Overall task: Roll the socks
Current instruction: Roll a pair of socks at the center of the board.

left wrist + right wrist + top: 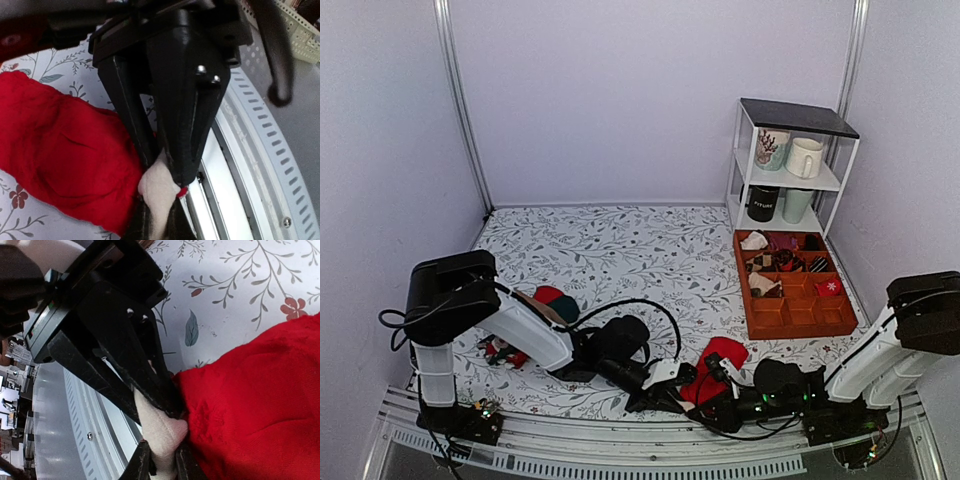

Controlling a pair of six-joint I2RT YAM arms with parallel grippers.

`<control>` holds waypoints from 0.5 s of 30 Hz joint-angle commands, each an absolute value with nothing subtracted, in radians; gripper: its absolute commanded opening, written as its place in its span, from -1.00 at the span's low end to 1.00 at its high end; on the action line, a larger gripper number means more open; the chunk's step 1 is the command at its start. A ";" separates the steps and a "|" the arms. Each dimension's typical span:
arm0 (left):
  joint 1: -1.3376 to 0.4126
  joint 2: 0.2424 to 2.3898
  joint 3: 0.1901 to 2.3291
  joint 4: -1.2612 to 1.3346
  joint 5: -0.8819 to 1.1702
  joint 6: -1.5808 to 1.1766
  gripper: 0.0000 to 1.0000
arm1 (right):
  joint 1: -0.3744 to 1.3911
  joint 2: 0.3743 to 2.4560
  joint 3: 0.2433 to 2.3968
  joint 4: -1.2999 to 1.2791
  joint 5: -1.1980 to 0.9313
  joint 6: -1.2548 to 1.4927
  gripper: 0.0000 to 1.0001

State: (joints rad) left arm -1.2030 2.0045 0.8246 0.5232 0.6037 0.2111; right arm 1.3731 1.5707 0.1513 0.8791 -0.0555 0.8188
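The red socks (720, 358) lie near the table's front edge, between the two arms. In the left wrist view the red knit (65, 150) spreads left and its pale beige end (157, 185) is pinched between black fingers. My left gripper (161, 220) and my right gripper (162, 460) meet tip to tip, the left shut on that beige end (160, 427), the right opening. In the top view the left gripper (670, 388) comes from the left and the right gripper (712, 395) from the right. I cannot tell one red sock from the other.
An orange-brown divided tray (820, 318) holding several small items stands at the right. A white shelf (840, 175) with mugs is behind it. Other socks (555, 300) lie at the left by the left arm. The metal front rail (250, 150) runs right beside the grippers.
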 commanded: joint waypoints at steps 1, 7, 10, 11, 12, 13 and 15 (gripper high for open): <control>-1.220 2.072 0.844 0.282 0.512 0.053 -1.00 | 1.368 1.549 0.168 0.447 -0.051 0.834 -0.51; -1.173 2.066 0.780 0.239 0.503 -0.165 -1.00 | 1.367 1.261 0.231 0.126 0.115 0.820 -0.07; -1.159 2.059 0.757 0.247 0.482 -0.259 -1.00 | 1.361 1.109 0.239 0.018 0.189 0.815 0.02; -1.157 2.059 0.754 0.248 0.480 -0.276 -1.00 | 1.355 1.064 0.240 -0.015 0.205 0.813 0.03; -1.157 2.059 0.750 0.253 0.476 -0.291 -1.00 | 1.345 1.023 0.237 -0.043 0.220 0.819 0.04; -1.158 2.059 0.747 0.262 0.480 -0.304 -1.00 | 1.329 0.990 0.231 -0.058 0.217 0.829 0.04; -1.162 2.059 0.741 0.285 0.496 -0.312 -1.00 | 1.289 0.941 0.225 -0.093 0.206 0.849 0.05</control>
State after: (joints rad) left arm -1.1797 1.9949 0.8143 0.4999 0.5861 -0.2119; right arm 1.3468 1.0351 0.2325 0.0982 0.1440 0.8246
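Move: Both hands meet at the near end of the red sock pair, its cream roll pinched at both sets of fingertips. From the left hand the red length runs out forward and right, its middle about 7 cm ahead, 6 cm right and 1 cm lower; from the right hand it is about 7 cm ahead and 5 cm right, as low. The orange tray's middle lies roughly 25 cm ahead of the left hand and 21 cm to its right. The right fingers let go of the cream roll, opening to about half, and draw off to the right by some 5 cm, also forward and up about 3 cm each. Still pinching the roll, the left hand rolls about its own fingers by some 25 degrees, its upper side tipping forward, and shifts only about a centimetre, mostly forward. ##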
